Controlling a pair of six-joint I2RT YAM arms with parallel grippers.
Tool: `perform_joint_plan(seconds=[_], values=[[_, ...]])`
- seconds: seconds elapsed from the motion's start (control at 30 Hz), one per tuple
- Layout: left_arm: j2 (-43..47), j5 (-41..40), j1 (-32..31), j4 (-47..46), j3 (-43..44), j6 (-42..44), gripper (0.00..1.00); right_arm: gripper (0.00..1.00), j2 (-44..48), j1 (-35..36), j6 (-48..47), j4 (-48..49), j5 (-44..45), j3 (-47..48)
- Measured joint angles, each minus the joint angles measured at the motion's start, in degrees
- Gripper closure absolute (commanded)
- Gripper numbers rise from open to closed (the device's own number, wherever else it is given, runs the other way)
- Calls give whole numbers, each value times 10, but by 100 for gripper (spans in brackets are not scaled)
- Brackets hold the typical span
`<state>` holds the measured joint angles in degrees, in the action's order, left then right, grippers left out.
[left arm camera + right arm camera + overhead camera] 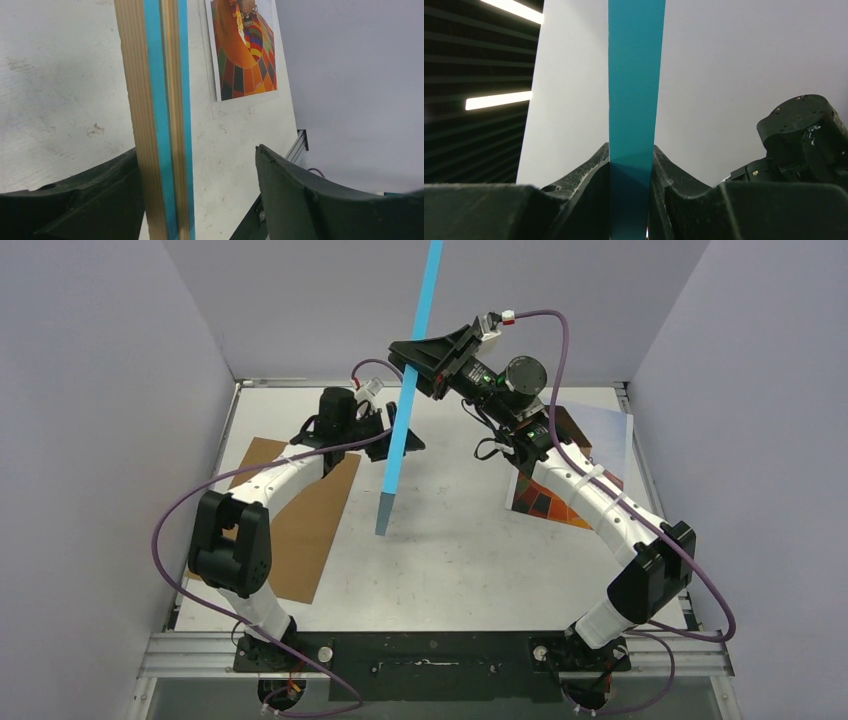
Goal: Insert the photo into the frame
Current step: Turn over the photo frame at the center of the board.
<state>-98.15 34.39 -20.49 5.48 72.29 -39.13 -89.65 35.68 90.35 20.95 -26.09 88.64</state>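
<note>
The blue frame (405,430) stands on edge above the table, tilted, its top past the back wall's upper edge. My right gripper (425,355) is shut on its upper part; in the right wrist view the blue strip (634,100) is pinched between both fingers (631,155). My left gripper (395,435) is open around the lower part. In the left wrist view the frame's wood-and-blue edge (162,125) lies against the left finger (115,190), with a wide gap to the right finger (295,195). The balloon photo (245,50) lies flat at the table's right (605,435), partly under the right arm.
A plain brown backing board (300,530) lies flat on the left of the table, partly under my left arm. Grey walls enclose the table on the left, back and right. An aluminium rail (440,650) runs along the near edge.
</note>
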Motion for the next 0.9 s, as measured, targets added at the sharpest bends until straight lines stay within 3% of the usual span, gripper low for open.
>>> perform_joint_plan(seconds=[0.1,0.23,0.33,0.5,0.73,0.9], values=[[0,9,11,-2,2,3,65,100,0,0,9,9,-3,0],[-3,26,34,-6,1,1,86,100,0,0,19,33,-9,0],[-3,34,42,-12,1,2,100,91,0,-2,20,45,-14,-6],[-3,34,53,0,0,14,100,52,11,-16,10,40,-20,-24],[0,27,92,34,-5,56,100,40,70,-87,-108,-153,-9,-31],[10,-5,100,82,-2,97,100,33,80,-127,-140,-207,-15,-61]])
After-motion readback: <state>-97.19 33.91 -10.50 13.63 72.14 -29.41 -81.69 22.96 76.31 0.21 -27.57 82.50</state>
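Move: The photo frame stands on edge in the right hand's grip. Its lower side is already between the left hand's open fingers, about 2 cm to their left and 1 cm ahead. From the left hand the photo lies some 38 cm right and 5 cm ahead, the brown board about 28 cm left and 6 cm back, both roughly 18 cm below. For the right hand, that lower side is about 32 cm below and 7 cm ahead. Left fingers pinch the frame's lower side, draw it 8 cm left; right fingers open, move right and down. ##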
